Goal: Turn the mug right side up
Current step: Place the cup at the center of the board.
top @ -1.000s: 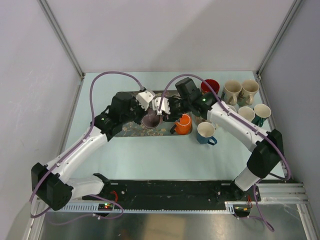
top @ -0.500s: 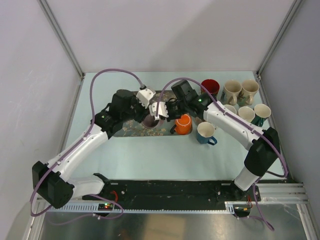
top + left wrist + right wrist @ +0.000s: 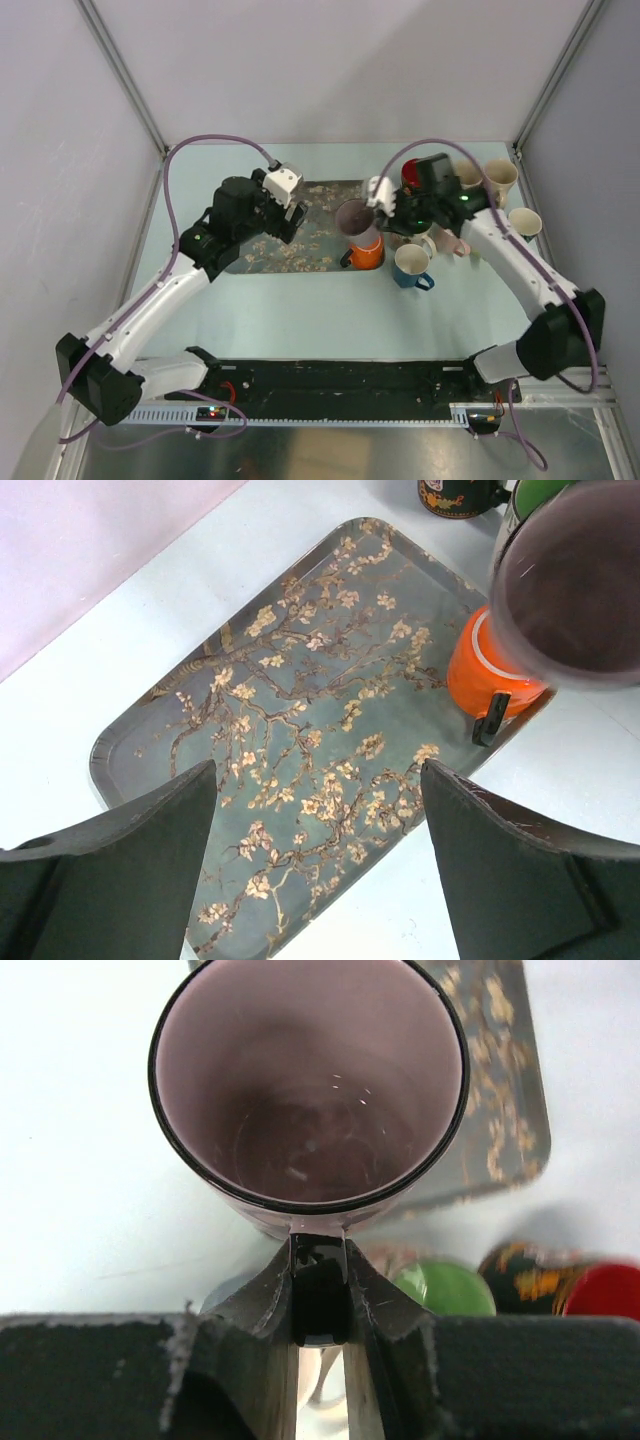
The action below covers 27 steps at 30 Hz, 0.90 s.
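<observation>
The mug (image 3: pixel 357 221) is purple with a dark handle and hangs in the air over the right end of the flowered tray (image 3: pixel 270 255). My right gripper (image 3: pixel 385 203) is shut on its handle. In the right wrist view the mug's (image 3: pixel 305 1090) open mouth faces the camera, with the fingers (image 3: pixel 262 1295) of the right gripper (image 3: pixel 320 1295) clamping the handle. My left gripper (image 3: pixel 290 215) is open above the tray, apart from the mug. In the left wrist view the left gripper (image 3: pixel 320 850) hangs wide over the tray (image 3: pixel 300 730) and the mug (image 3: pixel 575 580) is at the upper right.
An orange mug (image 3: pixel 367 250) stands at the tray's right edge, just below the held mug. A blue mug (image 3: pixel 411 264) stands to its right. Several more mugs, red (image 3: pixel 421 172) and cream (image 3: pixel 465 182), crowd the back right corner.
The left gripper let go of the mug, opened and rose a little. The right gripper closed on the handle and carried the mug to the right, mouth now upward.
</observation>
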Each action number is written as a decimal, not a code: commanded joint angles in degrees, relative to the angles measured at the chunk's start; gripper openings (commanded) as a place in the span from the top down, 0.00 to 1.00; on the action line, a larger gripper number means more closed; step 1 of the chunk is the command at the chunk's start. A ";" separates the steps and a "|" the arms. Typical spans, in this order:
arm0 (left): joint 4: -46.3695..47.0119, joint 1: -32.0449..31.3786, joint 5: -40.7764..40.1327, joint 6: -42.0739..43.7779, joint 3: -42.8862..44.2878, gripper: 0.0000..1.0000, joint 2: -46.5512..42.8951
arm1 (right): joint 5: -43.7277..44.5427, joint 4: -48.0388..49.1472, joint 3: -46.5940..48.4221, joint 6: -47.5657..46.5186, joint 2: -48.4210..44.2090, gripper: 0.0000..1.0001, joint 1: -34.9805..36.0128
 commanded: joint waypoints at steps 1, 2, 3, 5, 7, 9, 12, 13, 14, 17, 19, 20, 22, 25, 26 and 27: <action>2.22 0.11 -0.36 -0.95 1.74 0.14 0.55 | -8.89 -0.99 -1.19 9.65 -11.47 1.00 -9.58; 2.26 0.11 -0.04 -1.29 2.12 0.14 1.02 | -9.76 -1.92 -1.95 10.93 -12.91 1.00 -12.78; 2.24 0.11 0.39 -1.60 2.44 0.14 1.60 | -10.85 -2.60 -2.91 12.23 -14.51 1.00 -15.52; 2.29 0.10 1.01 -2.15 3.21 0.14 2.59 | -12.71 -4.12 -5.27 13.84 -17.54 1.00 -21.31; 2.30 0.13 1.32 -2.56 3.97 0.15 3.65 | -13.50 -6.04 -7.73 13.60 -20.47 1.00 -26.07; 2.30 0.11 1.47 -2.88 4.64 0.15 4.62 | -13.39 -7.60 -10.56 12.42 -23.60 1.00 -29.86; 2.36 0.10 1.68 -3.35 5.37 0.15 5.50 | -13.47 -9.21 -15.14 11.08 -27.26 1.00 -35.60; 2.38 0.15 1.78 -3.55 5.47 0.15 5.64 | -13.59 -9.67 -16.22 10.67 -28.01 1.00 -37.96; 2.38 0.17 1.86 -3.65 5.56 0.16 5.72 | -13.91 -10.22 -17.51 10.21 -28.79 1.00 -39.80; 2.34 0.16 1.84 -4.01 5.46 0.16 5.61 | -14.67 -11.28 -20.29 8.87 -30.38 1.00 -45.68; 2.33 0.12 1.86 -4.12 5.17 0.16 5.37 | -15.24 -11.70 -21.75 8.03 -30.91 1.00 -49.17; 2.36 0.11 1.86 -4.11 5.02 0.16 5.27 | -15.57 -12.02 -22.34 7.48 -30.98 1.00 -50.50; 2.36 0.11 1.89 -4.23 4.75 0.16 5.13 | -16.06 -12.68 -23.42 6.04 -31.04 1.00 -52.89; 2.38 0.10 1.89 -4.28 4.58 0.16 5.10 | -15.80 -13.15 -25.70 3.16 -31.37 1.00 -54.68; 2.34 0.15 1.92 -4.32 4.59 0.16 5.09 | -15.46 -13.18 -26.73 1.97 -31.52 1.00 -54.93; 2.37 0.13 1.89 -4.39 4.60 0.16 5.09 | -15.20 -13.20 -27.60 1.02 -31.55 1.00 -55.14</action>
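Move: The purple mug is already in the right fingers, held by its handle. It is headed for bare table about 20 cm to that hand's right, 5 cm back and some 16 cm below. The upright blue mug stands 8 cm right and 5 back, the green mug 8 right and 6 ahead, the white mug 18 right and 5 ahead. From the open left hand the bare spot lies roughly 36 cm right and 4 back. The purple mug, still pinched by its handle, is swept fast to the right over the upright blue and green mugs, some 24 cm, rising about 5 cm at first. The right hand then sinks 9 cm and draws 9 cm back towards the bare spot beyond the blue mug, swinging about 50 degrees clockwise on the way. The empty, open left hand drifts a couple of centimetres forward and right. ##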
